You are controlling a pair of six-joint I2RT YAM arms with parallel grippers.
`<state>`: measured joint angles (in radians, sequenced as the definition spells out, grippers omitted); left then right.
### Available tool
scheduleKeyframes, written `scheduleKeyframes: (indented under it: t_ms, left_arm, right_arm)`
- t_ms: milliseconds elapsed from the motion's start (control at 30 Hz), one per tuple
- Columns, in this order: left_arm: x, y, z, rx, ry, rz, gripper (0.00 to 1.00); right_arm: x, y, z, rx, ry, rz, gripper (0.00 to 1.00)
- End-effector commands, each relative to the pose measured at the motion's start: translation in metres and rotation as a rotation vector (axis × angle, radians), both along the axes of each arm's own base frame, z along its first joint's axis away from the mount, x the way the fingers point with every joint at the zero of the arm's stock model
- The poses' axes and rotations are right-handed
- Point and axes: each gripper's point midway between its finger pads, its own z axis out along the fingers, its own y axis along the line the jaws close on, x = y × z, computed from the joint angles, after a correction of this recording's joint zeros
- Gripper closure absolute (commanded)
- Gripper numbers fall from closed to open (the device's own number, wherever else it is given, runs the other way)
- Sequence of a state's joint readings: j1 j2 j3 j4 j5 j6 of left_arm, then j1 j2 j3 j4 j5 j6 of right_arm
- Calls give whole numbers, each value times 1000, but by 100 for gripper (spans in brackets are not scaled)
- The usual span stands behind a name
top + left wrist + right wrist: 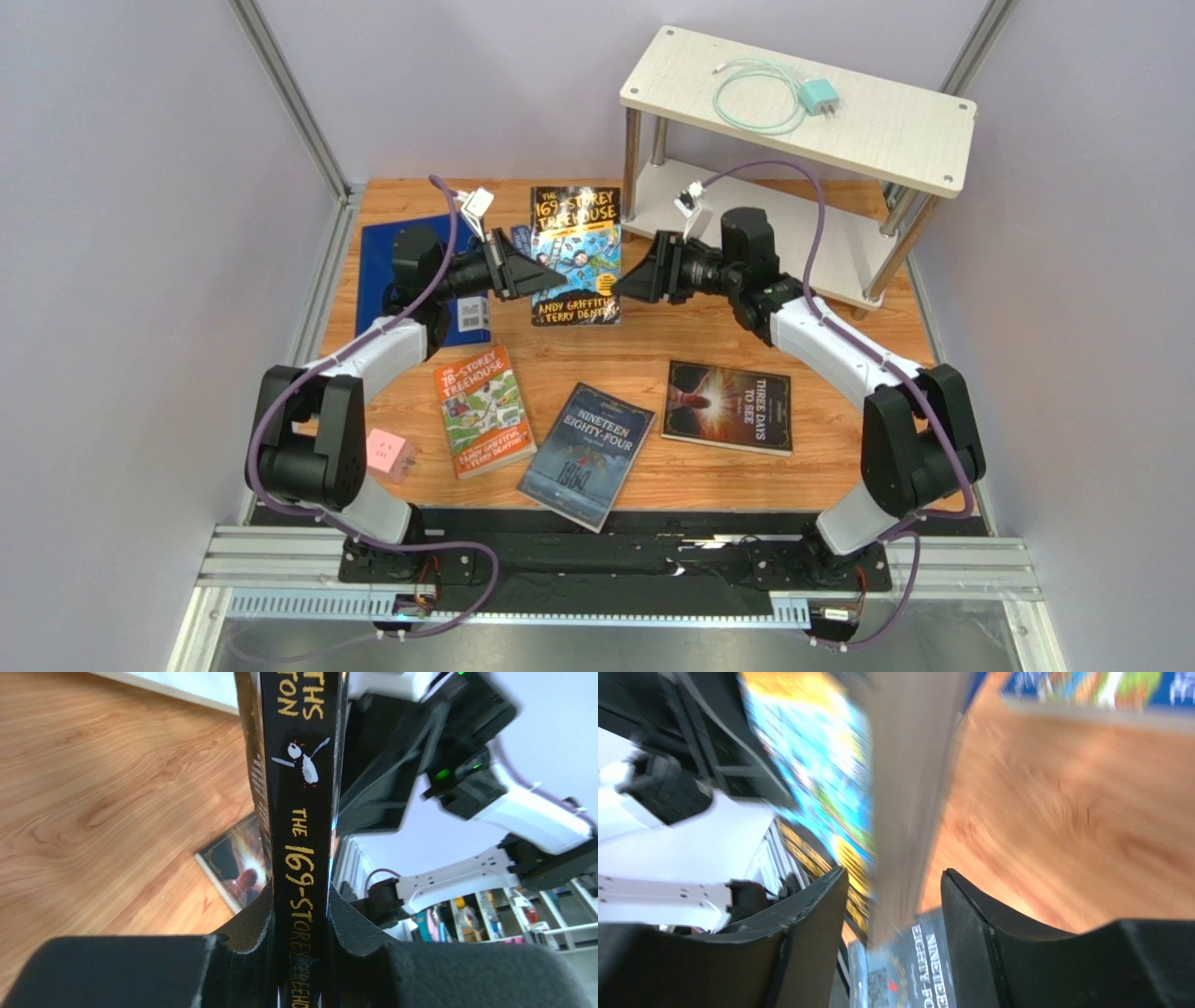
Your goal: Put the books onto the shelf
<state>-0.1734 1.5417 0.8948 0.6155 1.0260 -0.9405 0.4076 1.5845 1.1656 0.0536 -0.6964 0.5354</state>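
A blue "169-Storey Treehouse" book [575,252] hangs upright above the table between both arms. My left gripper [522,269] is shut on its black spine [305,833], with the pads pressed against both sides [300,917]. My right gripper [627,276] is open, its jaws astride the book's page edge [910,798] with a gap on each side [892,889]. On the table lie an orange Treehouse book [483,409], "Nineteen Eighty-Four" [588,455] [913,973] and "Three Days to See" [728,406] [238,864]. The shelf [884,140] stands at the back right.
A mint charger with its cable [818,95] lies on the shelf's top board. A blue book [376,273] lies under my left arm at the back left. A pink cube [389,452] sits by the left arm's base. Walls close both sides.
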Motion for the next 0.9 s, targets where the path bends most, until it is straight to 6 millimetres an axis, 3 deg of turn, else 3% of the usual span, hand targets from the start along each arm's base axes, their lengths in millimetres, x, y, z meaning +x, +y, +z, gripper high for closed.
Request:
scheduleKeyframes:
  t_ms: [0,133,167,367,600,867]
  left_arm:
    - [-15,0,46,-81,-190,-58,100]
    - [-21,-1,56,-119,-222,-78,100]
    - [-22,-1,56,-128,-205,-85,100]
    - [-25,-6,59,-170,-211,-102,100]
    - [-29,-16,62,-199,-221,-131,100]
    - [-32,-27,70,-227,-227,-170,100]
  right_arm:
    - [-15,-8,-2,4,-50,-14,37]
    - [-32,-13,8,45,-80,-14,29]
    - [-38,-13,20,78,-105,-1,27]
    - [-60,-20,36,141,-140,9,25]
    - [-72,-19,38,173,-126,30,23]
    - [-73,-19,33,165,-123,15,22]
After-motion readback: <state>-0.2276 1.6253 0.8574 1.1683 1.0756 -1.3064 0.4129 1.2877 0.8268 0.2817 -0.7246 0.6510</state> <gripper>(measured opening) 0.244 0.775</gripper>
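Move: My left hand already pinches the 169-Storey Treehouse book by its spine; the book's middle lies about 4 cm to that hand's right and 3 cm ahead, roughly level. From my right hand, off its open page edge, the book's middle is 7 cm left and 3 cm ahead. Well below the right hand, Nineteen Eighty-Four lies some 20 cm back and 6 cm left, Three Days to See about 12 cm back and 16 cm right. I draw my right hand back about 7 cm and a little right, dipping some 4 cm and then rising to end slightly above its starting height, opening its fingers wider as it goes down the page edge towards the book's bottom corner. My left hand keeps its pinch on the spine and raises the book about 4 cm, easing back and right with a slight roll. ##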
